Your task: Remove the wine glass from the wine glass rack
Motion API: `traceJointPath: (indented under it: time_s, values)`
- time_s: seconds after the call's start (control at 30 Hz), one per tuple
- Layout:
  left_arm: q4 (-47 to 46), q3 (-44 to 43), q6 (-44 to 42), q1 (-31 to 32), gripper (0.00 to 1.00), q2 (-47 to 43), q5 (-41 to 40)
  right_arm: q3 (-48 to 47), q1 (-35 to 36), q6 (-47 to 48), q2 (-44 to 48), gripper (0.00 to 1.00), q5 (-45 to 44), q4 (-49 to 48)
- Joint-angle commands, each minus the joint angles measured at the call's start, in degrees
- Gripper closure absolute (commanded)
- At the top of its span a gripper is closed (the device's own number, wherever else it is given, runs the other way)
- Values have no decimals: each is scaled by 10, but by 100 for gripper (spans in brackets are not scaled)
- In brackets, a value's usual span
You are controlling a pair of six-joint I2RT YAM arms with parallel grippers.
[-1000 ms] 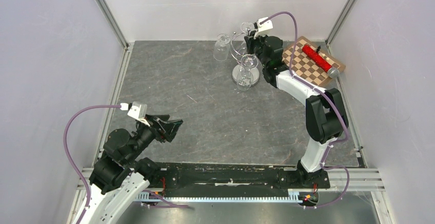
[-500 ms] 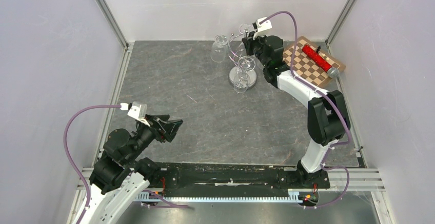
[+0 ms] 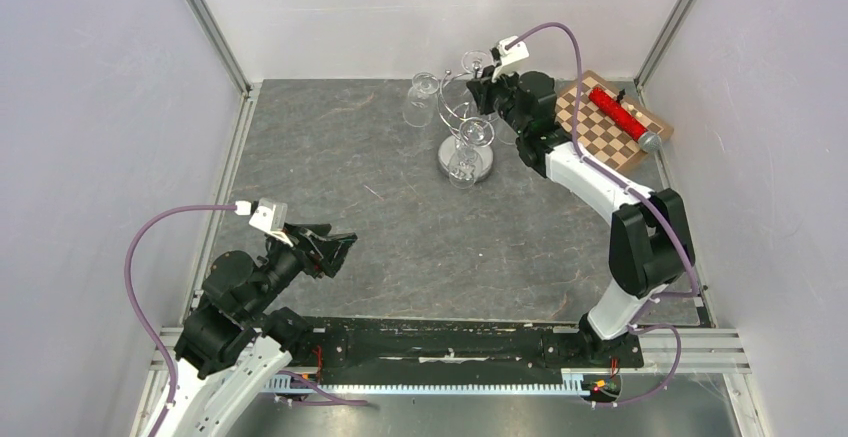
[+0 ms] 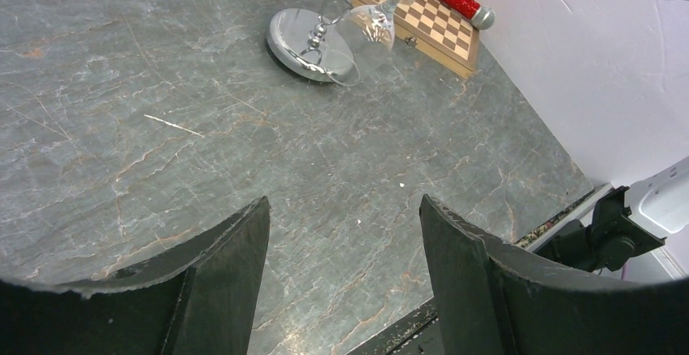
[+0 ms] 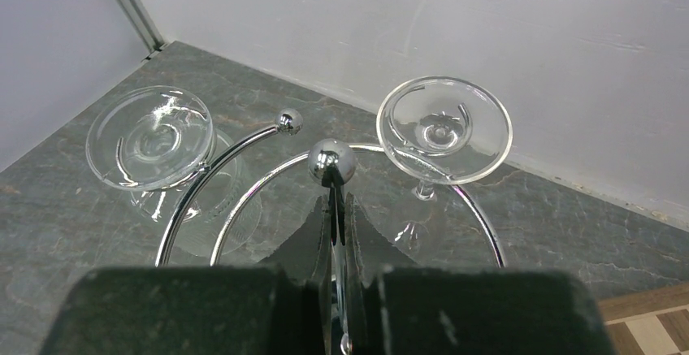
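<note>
The wine glass rack [image 3: 447,164] stands at the back of the table, a chrome stand with a round mirrored base [image 4: 302,41] and a ball-topped pole [image 5: 331,162]. Four clear wine glasses hang upside down from it: one on the left [image 3: 420,102], one at the back [image 3: 478,61], one in front [image 3: 470,142], and one on the right, partly hidden by my right gripper. In the right wrist view their round feet show left [image 5: 150,136] and right [image 5: 444,130] of the pole. My right gripper [image 5: 337,209] is shut on the rack's thin pole, just under the ball. My left gripper [image 3: 335,249] hangs open over the near left of the table, holding nothing.
A wooden chessboard [image 3: 600,137] with a red cylinder [image 3: 618,113] on it lies at the back right, close behind my right arm. White walls and metal frame posts close in the table on three sides.
The rack with its glasses has shifted left across the table, along with my right gripper. The left arm has not moved.
</note>
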State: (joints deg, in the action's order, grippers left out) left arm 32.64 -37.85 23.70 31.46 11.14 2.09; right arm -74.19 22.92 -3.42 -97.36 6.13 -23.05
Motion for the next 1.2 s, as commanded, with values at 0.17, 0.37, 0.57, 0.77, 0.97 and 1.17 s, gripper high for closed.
traceJointPath:
  time_s: [0.17, 0.37, 0.57, 0.77, 0.97, 1.17]
  values:
    - [-23, 2, 8, -4, 26, 3, 7, 2, 31, 10, 162, 100, 40, -272]
    - [-23, 3, 8, -4, 26, 3, 7, 42, 47, 25, 206, 100, 60, -270]
    - [-23, 3, 9, -4, 26, 5, 7, 56, 59, 48, 244, 100, 116, -229]
    - [-23, 3, 9, -4, 26, 5, 7, 76, 65, 56, 276, 100, 155, -204]
    - [-23, 3, 9, -4, 26, 5, 6, 87, 68, 58, 289, 100, 190, -180]
    - [-23, 4, 8, -4, 26, 5, 6, 97, 71, 64, 299, 100, 233, -161]
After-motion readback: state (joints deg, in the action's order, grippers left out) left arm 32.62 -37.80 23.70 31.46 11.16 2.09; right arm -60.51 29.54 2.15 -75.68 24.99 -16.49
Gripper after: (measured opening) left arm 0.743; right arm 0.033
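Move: The right gripper is already shut on the rack's pole just under its top ball, with the rack hanging about 15 cm down. The open table it is brought to lies some 18 cm back, 5 cm left and 30 cm below. The near wine glass hangs about 10 cm back, straight behind; the left glass about 10 cm left, 1 cm ahead, both roughly 14 cm lower. From the left gripper, that table spot is some 17 cm ahead, 16 cm right and 28 cm down. Keep the right gripper shut on the pole below the ball and draw the whole rack back towards the robot, about 15 cm, drifting some 5 cm left and rising gently by 3 to 4 cm on the way. As it comes, turn the wrist some 25 degrees counter-clockwise so the rack swings round with the fingers. ##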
